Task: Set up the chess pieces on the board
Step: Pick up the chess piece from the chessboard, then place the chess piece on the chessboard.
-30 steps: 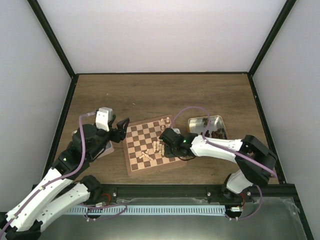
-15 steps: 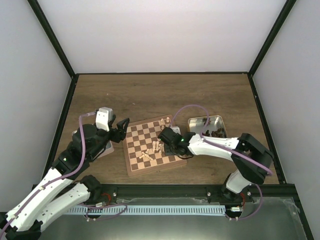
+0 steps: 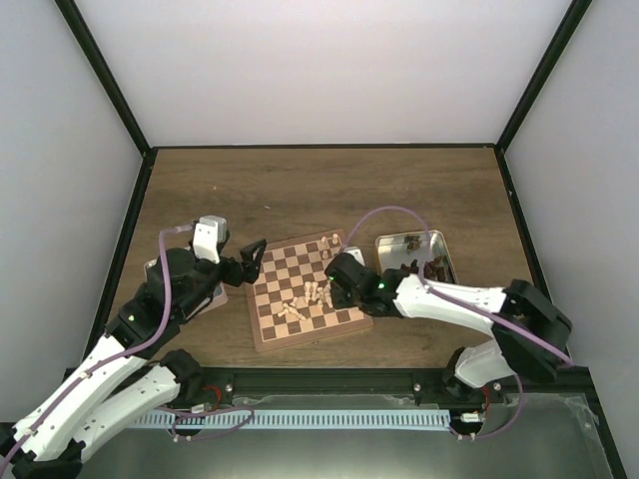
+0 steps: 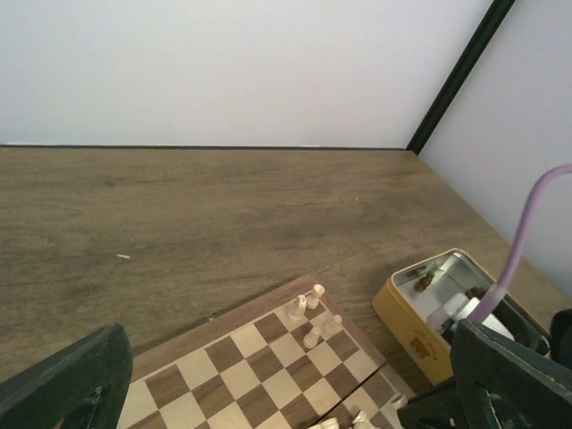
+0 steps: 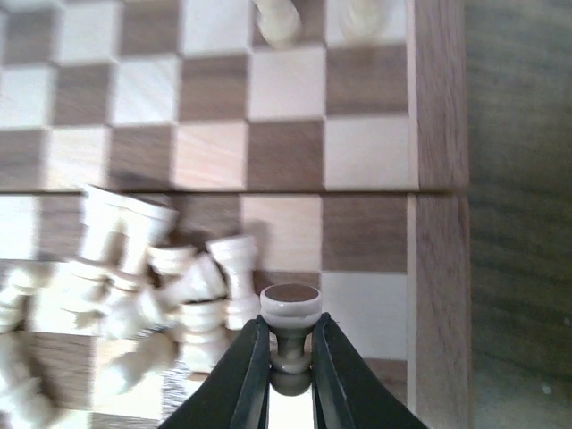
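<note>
The board [image 3: 272,272] lies at the table's near middle. A heap of toppled cream chess pieces [image 3: 303,301] covers its near right squares, and several stand at its far right corner [image 3: 332,242]. My right gripper [image 3: 335,290] is at the heap's right edge. In the right wrist view it [image 5: 290,350] is shut on one cream piece [image 5: 289,304] by the stem, round base towards the camera, beside the heap [image 5: 152,286]. My left gripper [image 3: 256,249] hovers open at the board's left far edge; its wide-apart fingers [image 4: 76,384] frame the standing pieces [image 4: 310,313] and hold nothing.
A silver tin [image 3: 431,242] with dark pieces stands just right of the board; its yellow wall [image 4: 420,326] shows in the left wrist view. Another tin [image 3: 214,297] lies mostly hidden under the left arm. Black frame posts and pale walls enclose the table.
The right gripper's jaws have shut on a cream piece at the heap's edge, and its arm has shifted. The left gripper has opened wider and edged right towards the board.
</note>
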Motion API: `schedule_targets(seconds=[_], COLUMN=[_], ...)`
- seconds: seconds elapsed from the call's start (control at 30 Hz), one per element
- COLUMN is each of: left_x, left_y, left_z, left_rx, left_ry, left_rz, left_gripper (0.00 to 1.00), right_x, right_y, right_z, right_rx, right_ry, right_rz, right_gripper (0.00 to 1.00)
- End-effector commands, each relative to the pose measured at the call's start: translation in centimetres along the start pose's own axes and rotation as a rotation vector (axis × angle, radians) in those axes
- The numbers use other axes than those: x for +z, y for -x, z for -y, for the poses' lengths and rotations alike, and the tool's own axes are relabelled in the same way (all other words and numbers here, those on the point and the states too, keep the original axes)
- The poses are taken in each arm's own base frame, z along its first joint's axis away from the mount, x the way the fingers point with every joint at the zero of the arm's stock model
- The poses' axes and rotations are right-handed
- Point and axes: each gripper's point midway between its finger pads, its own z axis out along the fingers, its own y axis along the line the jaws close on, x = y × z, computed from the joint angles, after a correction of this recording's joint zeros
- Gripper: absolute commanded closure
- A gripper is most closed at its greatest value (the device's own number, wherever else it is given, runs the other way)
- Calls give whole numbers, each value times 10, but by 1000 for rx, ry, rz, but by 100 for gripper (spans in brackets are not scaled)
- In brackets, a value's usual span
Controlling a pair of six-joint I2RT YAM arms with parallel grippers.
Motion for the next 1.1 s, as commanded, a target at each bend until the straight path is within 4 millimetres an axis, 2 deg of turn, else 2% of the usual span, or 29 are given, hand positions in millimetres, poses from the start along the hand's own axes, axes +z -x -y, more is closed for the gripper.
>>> schedule_targets(seconds=[0.0, 0.1, 0.23, 0.3, 0.4, 0.5, 0.77, 0.87, 0.93, 1.07], left_x=[2, 3, 15, 24, 40, 47, 53, 61, 67, 76], left_y=[-2, -6, -25, -39, -66, -81, -92, -104, -112, -116], left_z=[5, 3, 16, 27, 55, 65, 76, 76, 72, 66], left_rx=[-49, -76, -161, -216, -272, -323, -383, -455, -475, -520], left_ry=[-32, -30, -107, -155, -294, -352, -438, -412, -375, -325], left_rz=[2, 4, -60, -136, -274, -319, -335, -396, -429, -444], left_gripper=[0, 0, 0, 0, 0, 0, 1, 11, 22, 37], right_x=[-25, -32, -37, -39, -43, -52, -68, -74, -77, -79], right_y=[39, 49, 58, 61, 63, 64, 60, 62, 63, 64], right_z=[-17, -22, -32, -39, -47, -57, -77, -82, -86, -90], right_rx=[-54, -75, -112, -134, -171, -202, -301, -324, -346, -375], right_ry=[107, 146, 204, 239, 292, 363, 502, 531, 547, 557], right_rz=[209, 281, 348, 373, 413, 458, 507, 534, 551, 569], right_gripper=[90, 89, 90, 90, 89, 90, 90, 90, 90, 90])
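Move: The right hand already holds the chess piece just above the board. The open left gripper it is taken to lies about 18 cm to its left, 1 cm farther out and some 22 cm higher, so the piece lies the reverse of that from the left hand. From the right hand, the heap of white pieces is 4 cm left and 1 cm ahead, the loose pieces 10 cm left and 3 cm back, and the corner pieces 12 cm ahead and 2 cm left, all 2 to 3 cm lower. The right hand keeps its pinch and lifts the piece some 9 cm up off the heap, edging forward at first and then back, while it carries the piece about 7 cm left towards the left gripper and swings its fingers from steeply down to flatter and more leftward. The left hand comes down about 12 cm and 10 cm to the right to meet the piece over the board, tipping its fingers down and turning clockwise, wide open until it begins to close near the piece's base; no touch by the left fingers can be made out yet. ##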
